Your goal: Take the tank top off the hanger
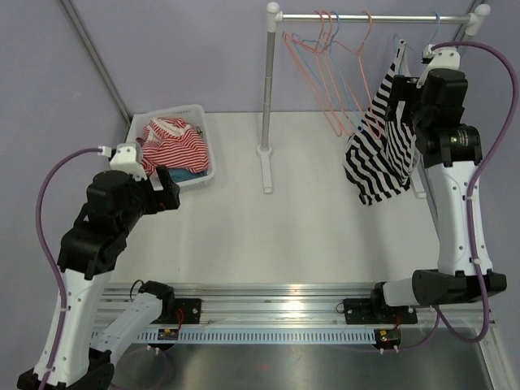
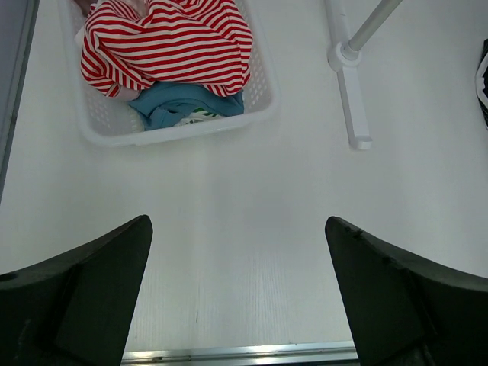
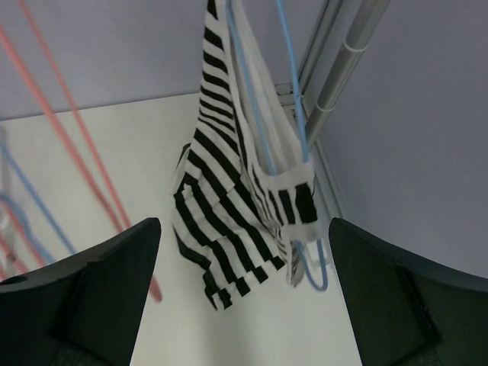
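Observation:
A black-and-white striped tank top [image 1: 378, 154] hangs on a blue hanger [image 1: 435, 23] at the right end of the rack's rail. My right gripper [image 1: 402, 89] is raised beside its upper part, open, with nothing between the fingers. In the right wrist view the tank top [image 3: 229, 191] and the blue hanger [image 3: 255, 114] hang ahead of and below the open right gripper [image 3: 244, 223], apart from both fingers. My left gripper [image 1: 166, 188] hovers open and holds nothing over the table in front of the basket. In its own view the left gripper [image 2: 237, 219] has bare table between its fingers.
A white basket [image 1: 199, 183] at the back left holds a red-and-white striped garment [image 1: 172, 142] and a blue one [image 2: 179, 103]. The rack's grey post [image 1: 268, 97] stands mid-table. Several empty pink and blue hangers [image 1: 329, 65] hang on the rail. A metal rail [image 1: 268, 292] runs along the near edge.

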Available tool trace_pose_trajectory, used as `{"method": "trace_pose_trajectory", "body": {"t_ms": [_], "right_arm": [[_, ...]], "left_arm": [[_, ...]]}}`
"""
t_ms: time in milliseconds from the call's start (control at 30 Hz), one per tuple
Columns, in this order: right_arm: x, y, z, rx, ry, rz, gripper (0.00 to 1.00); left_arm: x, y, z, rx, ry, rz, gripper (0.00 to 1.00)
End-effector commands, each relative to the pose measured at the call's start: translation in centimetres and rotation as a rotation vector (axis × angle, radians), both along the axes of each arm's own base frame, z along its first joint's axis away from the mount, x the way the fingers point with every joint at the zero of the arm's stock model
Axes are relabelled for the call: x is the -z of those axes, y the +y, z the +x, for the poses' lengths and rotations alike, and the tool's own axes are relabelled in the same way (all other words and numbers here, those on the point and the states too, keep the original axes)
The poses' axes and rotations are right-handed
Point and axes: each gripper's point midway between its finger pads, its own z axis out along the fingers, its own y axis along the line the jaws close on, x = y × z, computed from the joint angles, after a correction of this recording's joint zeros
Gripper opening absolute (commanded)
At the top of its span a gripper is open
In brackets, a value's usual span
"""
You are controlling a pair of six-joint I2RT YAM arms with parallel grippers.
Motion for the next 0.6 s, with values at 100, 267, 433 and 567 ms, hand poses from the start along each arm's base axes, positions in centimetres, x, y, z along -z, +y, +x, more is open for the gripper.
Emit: {"method": "trace_pose_trajectory", "body": {"t_ms": [100,267,433,567], "right_arm": [[-1.9,-3.9,5.5,0.031,-0.045,-0.061,1.0],[0.1,-4.5,8.6,-0.07,0.001,0.032,0.99],[0.3,-4.7,10.2,-0.136,0.007,0.056,0.71],[1.6,-5.1,11.6,-0.169,0.036,0.078,0.5]], "left_arm": [[2.6,-0.6,-0.2,0.013,-0.091,-0.054,0.99],[5.9,-1.0,0.2,0.02,-0.06,-0.036,0.99],[6.8,-1.9,0.5,0.058,-0.038,-0.047,0.99],[7.4,-2.8,0.5,0.102,-0.021,-0.063,0.99]]}}
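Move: The blue hanger with the black-and-white striped tank top is some 14 cm ahead of the open right hand, 6 cm to its right and 3 cm below; the top's middle hangs about 15 cm ahead, 3 cm right and 15 cm below. The nearest empty pink hanger is roughly 9 cm ahead, 7 cm left and 3 cm lower, the rack's right post 16 cm ahead and 15 cm right. From the left hand the blue hanger is about 30 cm ahead, 62 cm right and 7 cm higher. The right hand reaches forward about 11 cm and swings 6 cm to its right, sinking slightly, past the pink hanger to bring the blue hanger's near side between its fingers, which begin to close late in the reach, slowing, and are about half shut, no grip yet to be seen. Meanwhile the empty left hand sinks about 9 cm over the bare table in front of the basket, staying wide open. ##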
